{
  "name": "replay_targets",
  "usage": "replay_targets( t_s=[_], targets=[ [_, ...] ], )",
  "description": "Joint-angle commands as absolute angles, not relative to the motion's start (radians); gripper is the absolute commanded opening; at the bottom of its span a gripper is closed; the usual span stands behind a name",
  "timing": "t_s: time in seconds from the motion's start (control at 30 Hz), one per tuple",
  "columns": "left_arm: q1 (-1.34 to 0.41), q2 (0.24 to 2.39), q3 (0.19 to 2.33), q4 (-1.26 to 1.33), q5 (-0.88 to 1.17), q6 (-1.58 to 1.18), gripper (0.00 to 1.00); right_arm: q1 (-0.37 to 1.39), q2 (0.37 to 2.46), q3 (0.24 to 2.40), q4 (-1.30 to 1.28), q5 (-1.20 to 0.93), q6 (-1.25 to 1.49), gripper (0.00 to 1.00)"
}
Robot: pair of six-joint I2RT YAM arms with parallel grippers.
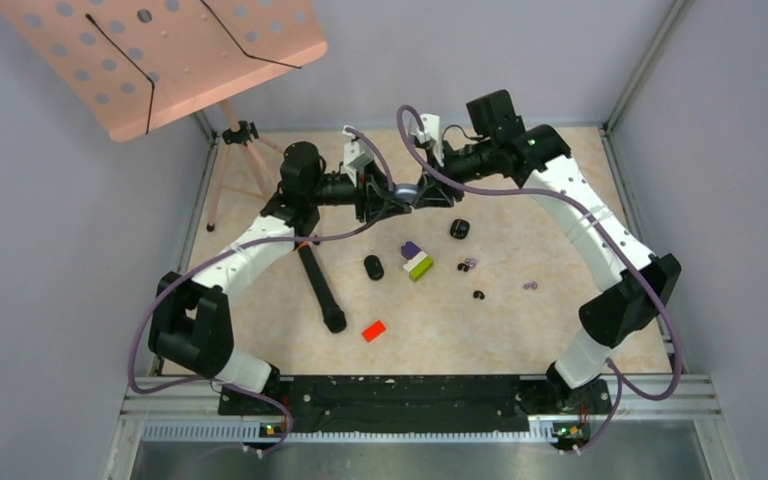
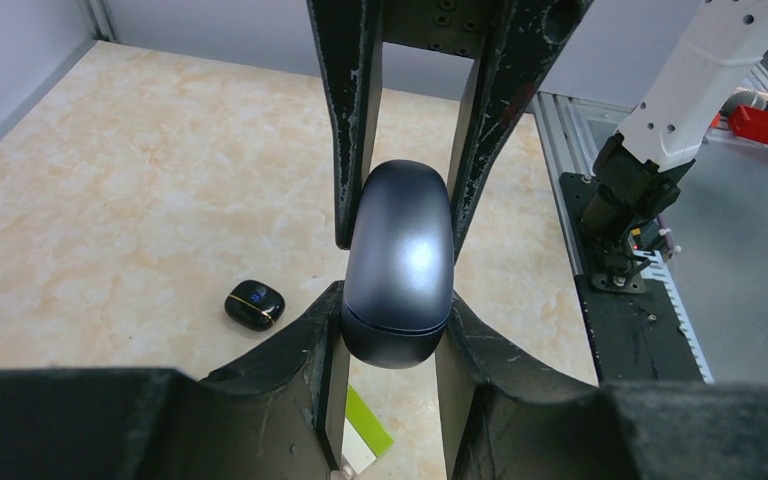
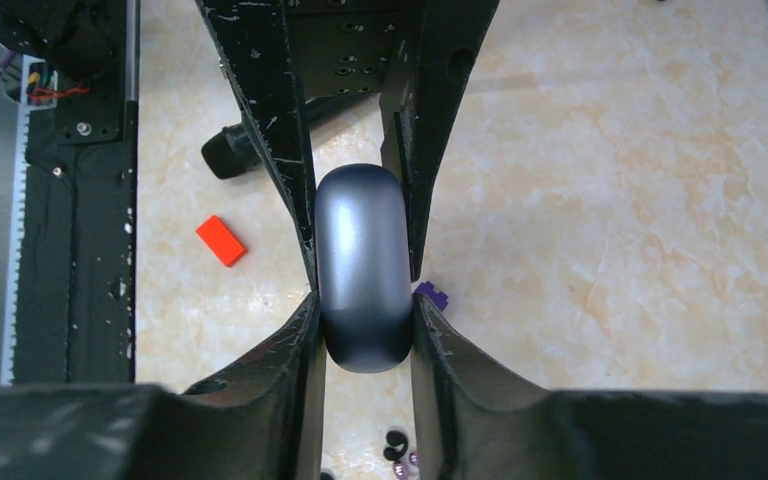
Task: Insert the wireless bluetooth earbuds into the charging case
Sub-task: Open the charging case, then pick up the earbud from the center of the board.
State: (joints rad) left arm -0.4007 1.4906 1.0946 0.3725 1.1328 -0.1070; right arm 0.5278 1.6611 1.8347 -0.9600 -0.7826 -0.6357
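A grey-blue pebble-shaped charging case (image 1: 406, 190) hangs closed in the air at the back of the table, held from both sides. My left gripper (image 1: 396, 196) comes from the left and is shut on it. The left wrist view shows the case (image 2: 400, 265) pinched between my left gripper (image 2: 392, 312), with the other arm's fingers above. My right gripper (image 3: 363, 312) is shut on the case's (image 3: 362, 265) other end. Tiny earbuds lie on the table: a black one (image 1: 478, 295), a pale purple one (image 1: 530, 285) and a small cluster (image 1: 469, 264), also seen as earbuds (image 3: 396, 447).
Two black cases (image 1: 460, 229) (image 1: 374, 267) lie on the table; one case (image 2: 254, 304) shows a blue light. A purple, white and green block (image 1: 416, 260) sits mid-table and a red block (image 1: 373, 330) nearer me. A black rod (image 1: 320, 285) and a pink perforated stand (image 1: 160, 50) are at left.
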Motion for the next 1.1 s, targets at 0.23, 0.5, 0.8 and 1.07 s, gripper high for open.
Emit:
replay_targets(
  t_s=[0.23,0.5,0.8,1.07],
  targets=[
    [-0.405,1.495,1.065,0.551,1.165,-0.147,0.0,0.466,1.745,1.947,-0.918,-0.917,-0.383,0.53],
    [-0.405,1.499,1.065,0.561,1.183,-0.137,0.0,0.386,1.779,1.926,-0.799,-1.038,-0.182,0.54],
    [-0.405,1.507,1.069,0.545,1.166,-0.143,0.0,0.327,1.786,1.849,-0.584,-1.22,0.096,0.56],
    [-0.402,1.516,1.055,0.546,1.118,-0.196,0.0,0.218,1.696,1.817,-0.439,-1.249,0.218,0.66]
  ],
)
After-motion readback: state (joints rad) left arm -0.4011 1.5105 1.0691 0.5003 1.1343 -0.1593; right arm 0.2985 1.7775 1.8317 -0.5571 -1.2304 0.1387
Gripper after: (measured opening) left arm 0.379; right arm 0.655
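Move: The charging case hangs shut between the two hands, its middle about 1 cm right of the left hand point and 2 cm left of the right one, slightly below the latter. From the right hand, all about 25 cm lower, the black case stands some 9 cm ahead and 9 cm right, the lilac earbuds about 1 cm ahead and 11 cm right, and the coloured block 1 cm ahead and level sideways. The charging case stays pinched in the still left hand while the right fingers open and let go of it. The right hand rolls and levels some 40 degrees, at first close by the case, one finger seeming to push the lid up and forward, then draws away forward and up, about 5 cm each, drifting slightly right, its fingers opening wider. ##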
